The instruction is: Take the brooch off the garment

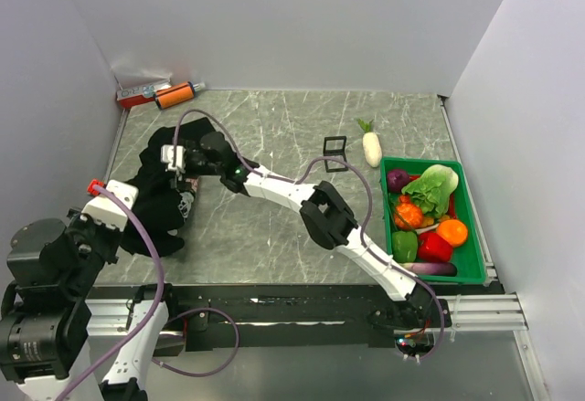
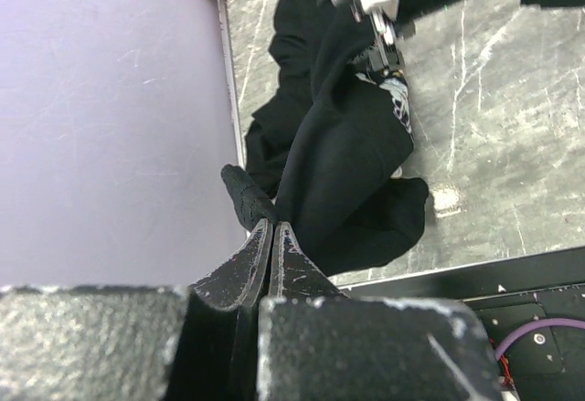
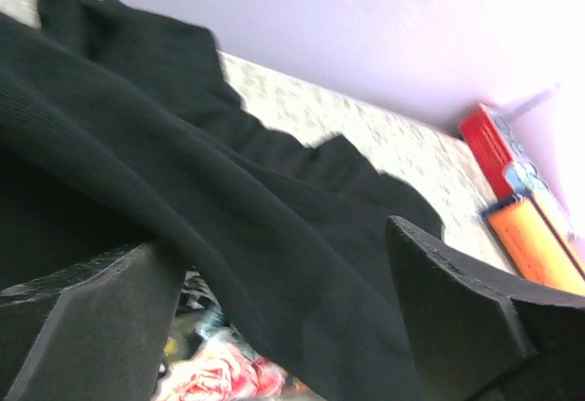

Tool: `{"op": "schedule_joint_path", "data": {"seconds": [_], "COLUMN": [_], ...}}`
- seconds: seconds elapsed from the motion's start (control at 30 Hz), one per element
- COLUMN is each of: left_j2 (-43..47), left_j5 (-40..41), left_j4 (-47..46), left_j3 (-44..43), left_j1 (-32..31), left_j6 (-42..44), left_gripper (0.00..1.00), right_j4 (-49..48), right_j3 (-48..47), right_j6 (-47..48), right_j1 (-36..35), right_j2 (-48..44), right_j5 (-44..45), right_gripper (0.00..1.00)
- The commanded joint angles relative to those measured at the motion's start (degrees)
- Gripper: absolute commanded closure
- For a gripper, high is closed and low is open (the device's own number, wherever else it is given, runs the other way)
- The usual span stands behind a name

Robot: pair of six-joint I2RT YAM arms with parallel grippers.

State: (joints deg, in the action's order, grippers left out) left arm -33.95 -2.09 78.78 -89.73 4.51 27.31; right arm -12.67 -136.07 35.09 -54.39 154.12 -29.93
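Note:
The garment (image 1: 157, 211) is a black T-shirt lying bunched at the table's left side. My left gripper (image 2: 271, 225) is shut on the garment, with an edge of its cloth (image 2: 245, 195) pinched at the fingertips. From the right, my right gripper (image 1: 179, 176) reaches in over the shirt's middle. In the right wrist view this gripper (image 3: 274, 237) stands open, its two fingers straddling a raised black fold (image 3: 210, 200). Below the fold the pink rose print (image 3: 215, 378) shows. A tiny yellowish speck (image 3: 170, 347) sits beside the print; I cannot tell if it is the brooch.
A green bin (image 1: 476, 237) of vegetables stands at the right. A white radish (image 1: 371, 145) and a small black cube frame (image 1: 335, 153) lie near it. An orange tube (image 1: 174, 96) and a red box (image 1: 133, 100) lie in the back left corner. The left wall runs along the shirt.

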Motion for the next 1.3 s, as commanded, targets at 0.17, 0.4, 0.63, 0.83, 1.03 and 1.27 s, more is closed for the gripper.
{"op": "schedule_joint_path", "data": {"seconds": [0.17,0.4,0.63,0.83,1.03,1.27], "left_j2": [-0.94,1.08,-7.77,-17.18,-23.79,-16.17], "left_j5": [1.12,7.35,13.34,13.43,12.81,14.57], "left_j4": [-0.30,-19.90,-58.40,-77.90,-78.17,-70.26], "left_j3": [-3.52,5.16,10.37,1.51,-11.42,-0.73], "left_j1": [-0.03,-0.12,-0.12,-0.12,-0.03,-0.12], "left_j6": [0.20,1.25,1.61,5.90,13.81,22.59], "left_gripper": [0.99,0.99,0.99,0.99,0.99,0.99], "right_j4": [8.42,10.90,11.95,11.44,14.40,18.81], "right_j3": [-2.88,-2.88,1.87,8.78,21.45,43.50], "right_j6": [2.35,-1.26,4.54,9.55,13.24,17.73], "right_j1": [0.69,6.92,14.31,16.77,15.11,10.63], "right_j2": [-2.94,-10.41,-26.85,-39.06,-53.21,-67.53], "right_j5": [-6.46,9.62,10.34,10.69,7.17,5.76], "right_gripper": [0.68,1.00,1.00,1.00,1.00,1.00]}}
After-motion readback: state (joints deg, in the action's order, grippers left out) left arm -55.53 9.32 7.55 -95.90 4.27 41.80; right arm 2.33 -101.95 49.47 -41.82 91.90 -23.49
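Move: The right hand, fingers wide open and pointing left, has a raised fold of the garment right at its fingertips, roughly 2 cm left and 2 cm lower. The printed patch lies about 4 cm back, 2 cm left and 8 cm below; the orange bottle about 23 cm forward and 2 cm left, with the red box some 10 cm left of that bottle. The left hand already holds a garment corner high; the fold lies about 27 cm ahead, 6 cm right and 22 cm lower. Sinking about 3 cm, the right hand shuts its fingers on the garment's fold, then whips it up over 35 cm and to the right, arcing forward before drawing back. The left keeps its pinch, then sweeps its corner up and forward, easing back late, as its fingers tilt up some 50 degrees. ##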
